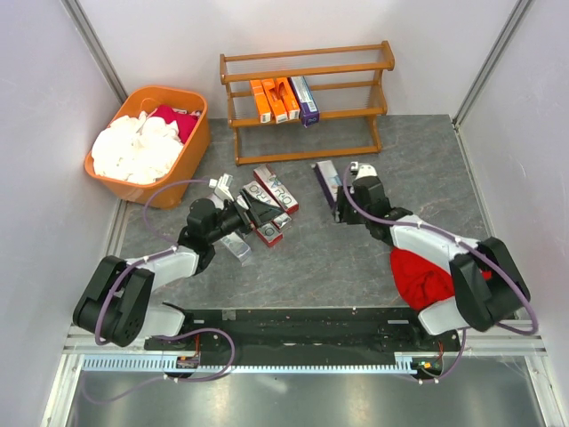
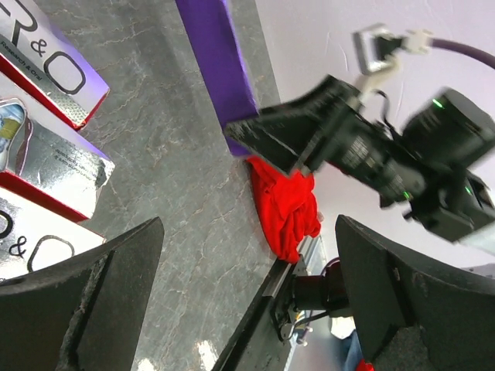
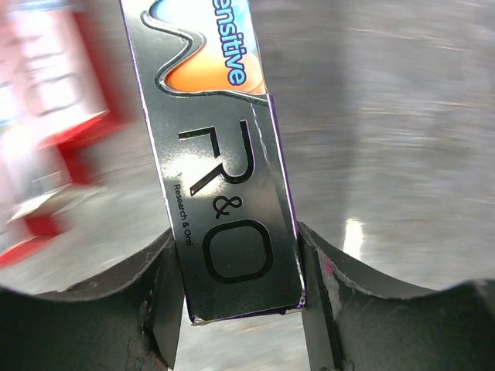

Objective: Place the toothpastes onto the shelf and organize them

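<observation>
The shelf [image 1: 307,67] stands at the back of the table. On its middle tier stand orange toothpastes [image 1: 271,100] and a purple one [image 1: 304,100]. My right gripper [image 1: 340,194] [image 3: 236,255] is shut on the end of a silver, purple-edged toothpaste carton [image 1: 325,176] [image 3: 209,154], both fingers pressed against its sides, low over the table. A loose pile of red-and-silver toothpastes [image 1: 271,191] [image 2: 46,77] lies in front of the shelf. My left gripper [image 1: 260,212] [image 2: 249,232] stands open at that pile with nothing between its fingers. The left wrist view also shows the held purple carton [image 2: 216,62].
An orange tub [image 1: 191,156] of white and red cloths sits at the back left. A red cloth [image 1: 422,276] [image 2: 286,205] lies by the right arm's base. Side walls close in the table on both sides.
</observation>
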Available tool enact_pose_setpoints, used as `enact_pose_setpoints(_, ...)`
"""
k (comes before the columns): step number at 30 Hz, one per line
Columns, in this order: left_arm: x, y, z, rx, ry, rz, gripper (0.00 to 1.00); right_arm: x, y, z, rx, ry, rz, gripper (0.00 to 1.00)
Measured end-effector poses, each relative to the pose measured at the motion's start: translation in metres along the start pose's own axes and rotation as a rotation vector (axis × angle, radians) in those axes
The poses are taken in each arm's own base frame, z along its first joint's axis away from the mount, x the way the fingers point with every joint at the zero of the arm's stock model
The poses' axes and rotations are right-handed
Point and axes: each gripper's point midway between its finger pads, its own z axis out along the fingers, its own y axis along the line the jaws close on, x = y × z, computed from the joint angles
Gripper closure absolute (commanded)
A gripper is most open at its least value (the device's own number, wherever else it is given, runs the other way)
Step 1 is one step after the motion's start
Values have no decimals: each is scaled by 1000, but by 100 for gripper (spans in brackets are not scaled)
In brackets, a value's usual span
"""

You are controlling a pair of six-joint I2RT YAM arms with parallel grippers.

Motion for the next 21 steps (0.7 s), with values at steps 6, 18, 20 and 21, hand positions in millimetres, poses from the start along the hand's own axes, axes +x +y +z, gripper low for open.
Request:
enact_pose_setpoints(6,5,2,6,19,18,-38,0,12,73,-26,-167,-9,-54,47)
enact_pose_setpoints(18,16,7,14,32,44,-68,2,37,157,-61,-332,18,-128,47)
enact_pose_setpoints(20,18,11,15,23,49,-76,8,36,166,-64,-348,14,-136,46)
enact_pose_setpoints(21,19,13,16,17,53,-83,10,37,170,-65,-351,15,-142,46)
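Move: The right hand already grips the near end of the purple toothpaste; the open left gripper it is bound for is about 20 cm to its left, level ahead and roughly 7 cm higher. Lying some 6 cm lower than the right hand, the far red toothpaste is 20 cm left and 8 cm ahead, the middle red one 22 cm left and 4 cm ahead. From the left hand, the purple toothpaste lies about 17 cm right, 7 cm ahead and 6 cm lower. Right hand swings its purple toothpaste about 15 cm left, back and up towards the sinking, open left gripper. ##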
